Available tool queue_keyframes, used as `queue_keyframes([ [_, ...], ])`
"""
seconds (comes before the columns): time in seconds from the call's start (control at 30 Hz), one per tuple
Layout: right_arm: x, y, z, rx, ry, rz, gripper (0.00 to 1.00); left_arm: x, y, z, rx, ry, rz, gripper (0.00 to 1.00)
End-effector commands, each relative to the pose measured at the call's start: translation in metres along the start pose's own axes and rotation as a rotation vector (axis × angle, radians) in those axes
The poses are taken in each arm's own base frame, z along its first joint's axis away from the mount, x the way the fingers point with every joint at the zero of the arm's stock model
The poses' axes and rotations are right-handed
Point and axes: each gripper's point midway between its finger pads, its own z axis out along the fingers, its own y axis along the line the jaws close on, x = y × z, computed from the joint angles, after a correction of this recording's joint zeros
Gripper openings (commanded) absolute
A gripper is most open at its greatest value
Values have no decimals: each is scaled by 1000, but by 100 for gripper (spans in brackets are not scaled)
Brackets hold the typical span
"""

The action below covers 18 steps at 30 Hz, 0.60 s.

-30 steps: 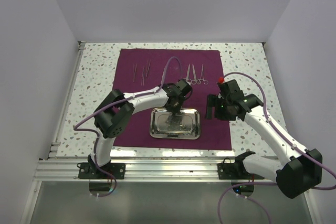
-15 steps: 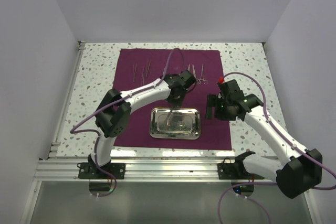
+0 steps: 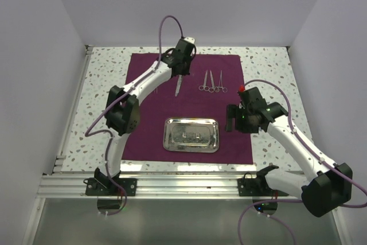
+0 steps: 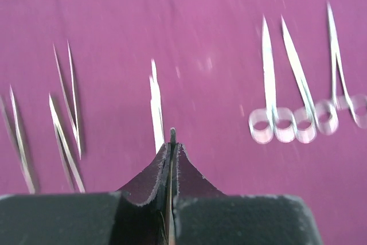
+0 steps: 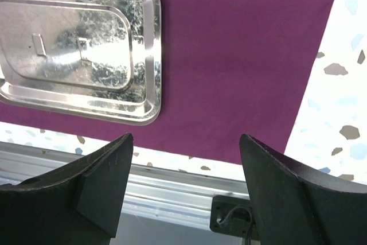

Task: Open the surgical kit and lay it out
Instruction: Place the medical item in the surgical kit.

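Note:
The dark purple cloth (image 3: 143, 133) lies spread flat on the speckled table. The steel tray (image 3: 192, 120) sits on its near half, with small silver pieces inside. My left gripper (image 3: 179, 74) hangs over the far part of the cloth, shut on a thin silver instrument whose narrow edge shows between the pads (image 4: 179, 162). A slim scalpel shows just past the fingertips; I cannot tell whether it rests on the cloth. Ring-handled forceps (image 3: 212, 82) lie to the right of it. Tweezers lie to the left. My right gripper (image 3: 231, 117) hovers open and empty right of the tray.
An aluminium rail (image 3: 172, 185) runs along the near table edge, with both arm bases on it. White walls close in the sides and back. In the right wrist view the cloth's near right corner (image 5: 258, 142) meets bare speckled table (image 5: 338, 84).
My left arm rose from the tray and swung to the far side of the cloth, its gripper staying shut. The right arm has not moved.

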Motion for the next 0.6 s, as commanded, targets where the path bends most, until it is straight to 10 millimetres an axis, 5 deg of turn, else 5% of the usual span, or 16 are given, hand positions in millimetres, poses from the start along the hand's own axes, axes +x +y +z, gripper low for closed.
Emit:
queue_keyframes([
  [0.0, -6, 5, -19, -10, -13, 2, 79, -47, 4, 31, 35, -142, -40, 0],
  [0.3, 2, 1, -26, 16, 11, 44, 79, -43, 12, 93, 53, -166, -132, 5],
  [0.37, 1, 0, -26, 18, 8, 53, 79, -42, 10, 98, 61, -160, -139, 14],
  [0.43, 0, 1, -26, 18, 5, 58, 79, -46, 10, 96, 64, -163, -147, 39],
  [0.5, -1, 2, -25, 18, 3, 63, 79, -55, 11, 85, 65, -182, -147, 58],
  [0.57, -4, 4, -23, 11, 0, 62, 79, -70, 16, 64, 57, -213, -150, 65],
])
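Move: My left hand still grips the last scalpel handle; its bare spot on the cloth lies about 5 cm ahead, 1 cm left and 13 cm below. Just left of that spot is the laid handle, about 5 cm ahead and 3 cm left of my hand. The nearest scissors are some 8 cm ahead and 9 cm right, the nearest tweezers 9 cm ahead and 10 cm left. From my right hand the spot is roughly 32 cm ahead, 20 cm left. I carry the scalpel handle in my left hand forward about 8 cm, sinking as I go, then nearly straight down, some 8 cm in all, to the cloth beside the laid handle. My wrist barely turns. Low over the spot I spread my fingers to well over half open and let go of the handle, with hardly any rise after. ##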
